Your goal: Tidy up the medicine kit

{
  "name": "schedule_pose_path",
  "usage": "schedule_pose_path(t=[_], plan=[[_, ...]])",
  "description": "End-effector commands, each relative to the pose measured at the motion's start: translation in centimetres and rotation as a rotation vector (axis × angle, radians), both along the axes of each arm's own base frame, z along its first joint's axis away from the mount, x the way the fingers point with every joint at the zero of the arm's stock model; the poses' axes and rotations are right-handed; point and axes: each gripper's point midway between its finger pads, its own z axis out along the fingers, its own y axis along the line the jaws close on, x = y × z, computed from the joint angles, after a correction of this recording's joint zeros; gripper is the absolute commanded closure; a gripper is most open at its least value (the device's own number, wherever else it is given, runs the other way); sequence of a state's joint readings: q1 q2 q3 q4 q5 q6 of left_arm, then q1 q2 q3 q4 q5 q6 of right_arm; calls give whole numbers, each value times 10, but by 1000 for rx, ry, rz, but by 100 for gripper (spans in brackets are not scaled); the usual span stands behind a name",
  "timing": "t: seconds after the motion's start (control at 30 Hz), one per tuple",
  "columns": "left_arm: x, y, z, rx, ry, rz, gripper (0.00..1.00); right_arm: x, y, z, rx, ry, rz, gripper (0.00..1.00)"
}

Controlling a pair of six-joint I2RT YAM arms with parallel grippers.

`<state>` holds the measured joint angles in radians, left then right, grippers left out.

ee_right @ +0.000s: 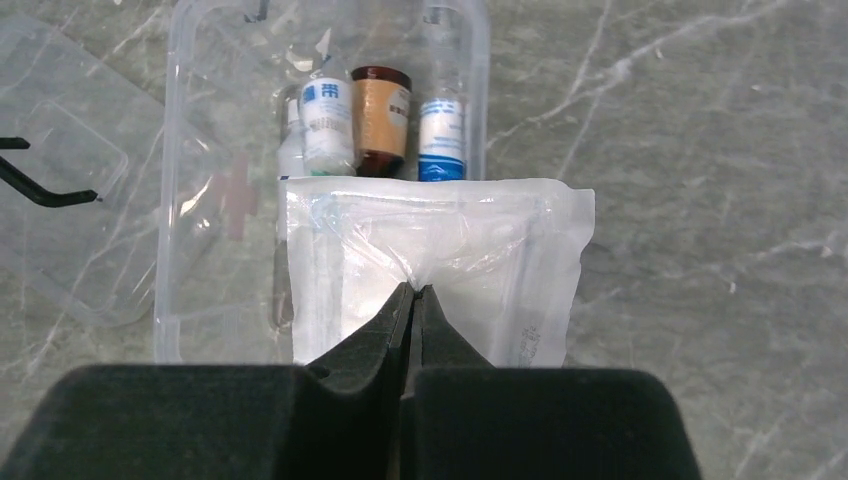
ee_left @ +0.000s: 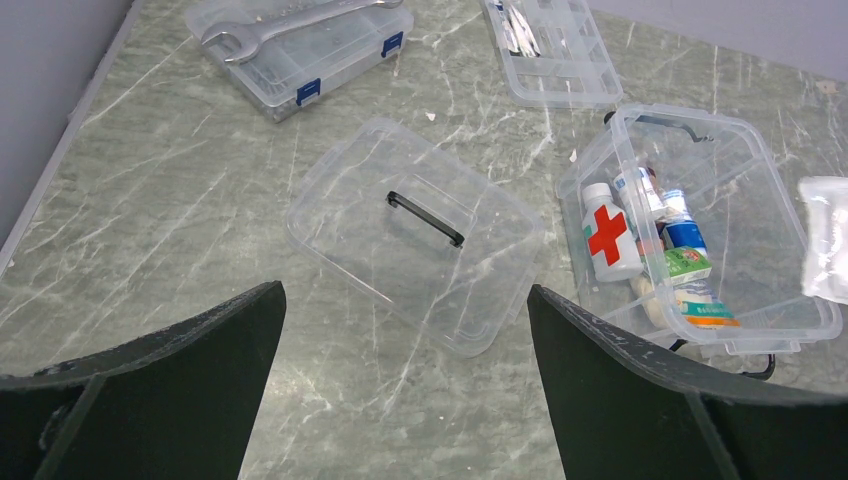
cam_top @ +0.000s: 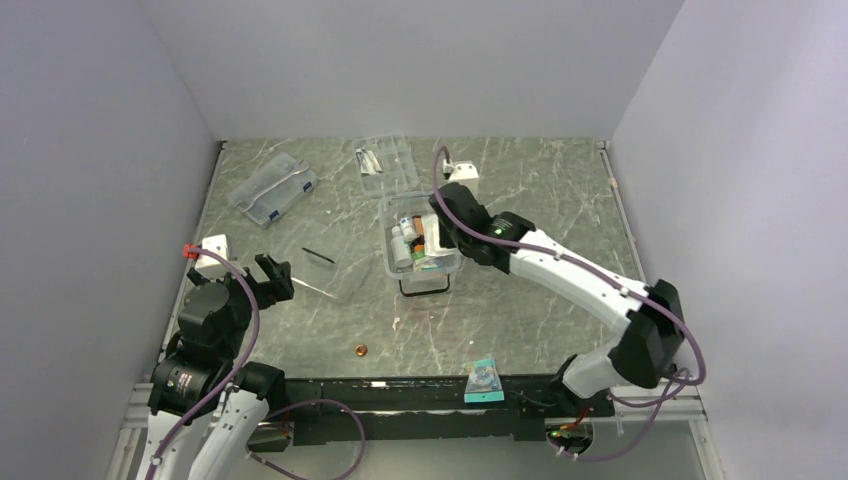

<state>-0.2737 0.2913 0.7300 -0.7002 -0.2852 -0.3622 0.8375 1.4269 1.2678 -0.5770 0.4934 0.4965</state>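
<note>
The medicine kit [cam_top: 421, 273] is an open clear tub in mid-table, with a red cross [ee_left: 607, 232] on its wall and several bottles and boxes inside. Its clear lid [ee_left: 350, 200], with a dark handle, lies flat to the tub's left. My right gripper [ee_right: 413, 288] is shut on a pinch of the middle of a white sealed packet [ee_right: 470, 250], which hangs just above the tub [ee_right: 170, 200] and hides part of its contents. My left gripper [ee_left: 405, 287] stands open and empty near the lid's front edge, above the table.
A flatter clear case with blue latches [cam_top: 272, 188], a wrench lying on it [ee_left: 290, 20], sits at the back left. A clear compartment tray [cam_top: 388, 163] lies behind the tub. A small orange disc [cam_top: 360, 349] and a teal box [cam_top: 483, 380] rest near the front edge.
</note>
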Motion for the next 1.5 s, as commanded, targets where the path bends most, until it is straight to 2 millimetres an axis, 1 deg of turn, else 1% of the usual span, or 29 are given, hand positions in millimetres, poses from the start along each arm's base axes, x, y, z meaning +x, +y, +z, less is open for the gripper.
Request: schedule_pose_path(t=[0.0, 0.13, 0.23, 0.4, 0.53, 0.93, 1.2, 1.47], plan=[[2, -3, 17, -25, -55, -9, 1, 25, 34, 16, 74, -45, 57, 100], [2, -3, 17, -25, -53, -8, 1, 35, 51, 1, 80, -13, 82, 100], [2, -2, 17, -24, -53, -4, 1, 36, 60, -13, 80, 24, 106, 100], [2, -2, 17, -24, -52, -5, 1, 30, 68, -43, 53, 107, 150, 100], [2, -2, 17, -25, -54, -8, 1, 20, 72, -62, 41, 172, 196, 100], [2, -3, 18, -26, -56, -12, 1, 4, 71, -111, -25, 328, 262, 100], [2, -4, 18, -26, -54, -15, 1, -15, 78, -148, -34, 456, 336, 100], [2, -4, 18, -25, -56, -14, 1, -26, 70, -186, -86, 539, 342, 100]])
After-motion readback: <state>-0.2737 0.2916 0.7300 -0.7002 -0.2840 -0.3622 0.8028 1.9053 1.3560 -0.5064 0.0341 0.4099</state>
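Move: The right hand holds the gauze pack above the clear box; the free spot at the box's near left lies roughly 8 cm to its left, 1 cm back and 17 cm below. Around that spot, the white bottle stands about 4 cm ahead and 3 cm left of it, the green box 3 cm ahead and 3 cm right of it. For the left hand, the spot is some 10 cm ahead, 29 cm right and 21 cm down. Right hand, still pinching the gauze pack, sinks about 16 cm and 8 left into the box, tipping down. ##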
